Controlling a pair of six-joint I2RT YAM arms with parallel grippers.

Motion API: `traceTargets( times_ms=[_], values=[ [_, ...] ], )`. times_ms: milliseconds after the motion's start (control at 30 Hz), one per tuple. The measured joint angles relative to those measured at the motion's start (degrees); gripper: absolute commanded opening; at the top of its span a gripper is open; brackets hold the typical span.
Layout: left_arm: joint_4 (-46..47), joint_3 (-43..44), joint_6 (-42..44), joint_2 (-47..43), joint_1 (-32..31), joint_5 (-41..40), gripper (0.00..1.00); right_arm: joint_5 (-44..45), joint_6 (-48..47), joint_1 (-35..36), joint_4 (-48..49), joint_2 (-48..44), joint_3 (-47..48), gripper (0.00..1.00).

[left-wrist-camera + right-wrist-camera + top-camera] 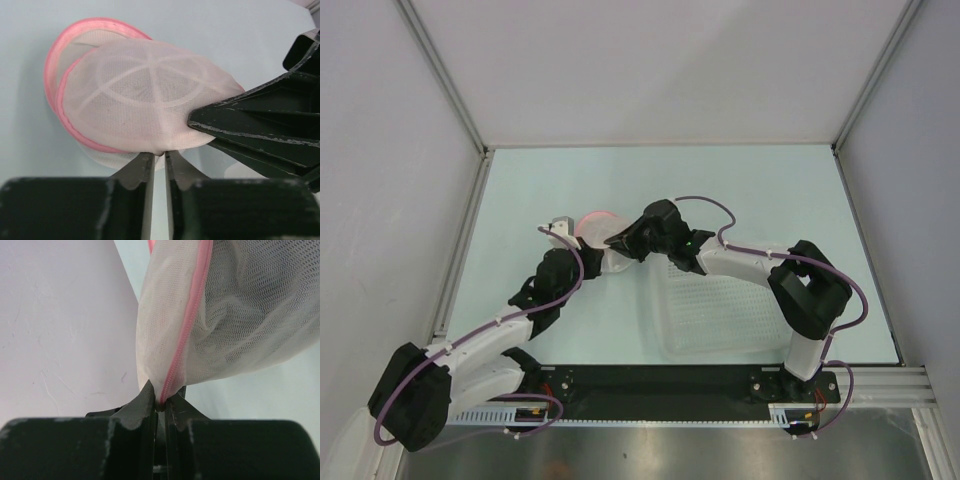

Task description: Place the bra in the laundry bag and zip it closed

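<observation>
The laundry bag (145, 95), a white mesh pouch with pink trim, is held up between both grippers near the table's middle (595, 222). My left gripper (159, 156) is pinched shut on the bag's lower mesh edge; it also shows in the top view (590, 250). My right gripper (161, 402) is shut on the bag's pink zipper line (187, 325), and its dark fingers (240, 120) show at the bag's right side in the left wrist view. The right gripper also shows in the top view (615, 243). The bra is not in view.
A white perforated plastic basket (720, 310) lies on the table to the right, under my right forearm. Grey walls and metal rails (460, 250) border the pale green table.
</observation>
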Motion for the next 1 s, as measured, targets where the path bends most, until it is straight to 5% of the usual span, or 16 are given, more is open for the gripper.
traceTargets(
  times_ms=[100,567,1000],
  values=[
    [-0.7,0.5,0.4,0.3,0.0,-1.2,0.00,0.0,0.2,0.0,0.0,0.0,0.0,0.00],
    [-9.7,3.9,-4.3,-1.4,-1.2,-6.6,0.00,-2.2,-1.3,-0.7,1.7,-0.2,-0.5,0.00],
    [-14.3,4.4,-9.5,-6.6,4.9,5.9,0.00,-17.3,-18.4,-5.8,-3.3,1.8,6.7,0.04]
  ],
)
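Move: The laundry bag's near edge is already between the left fingertips, which stand slightly apart around it; that pinch point lies about 2 cm back, 2 cm left and 2 cm below the right hand, which already grips the bag's pink zip end. The bag's middle is some 5 cm straight ahead of the left hand and 3 cm lower. The white tray's middle is about 30 cm to the left hand's right, 9 cm back and 12 cm below. The laundry bag's near edge gets pinched as the left fingers close fully on it. That hand eases a little left and forward, then draws back and rises about 2 cm, its wrist tipping slightly down and rolling left side down. The right hand keeps its hold on the zip end, nearly still at first, then rises some 2.5 cm while swinging about 20 degrees counter-clockwise, fingers tilting up. ##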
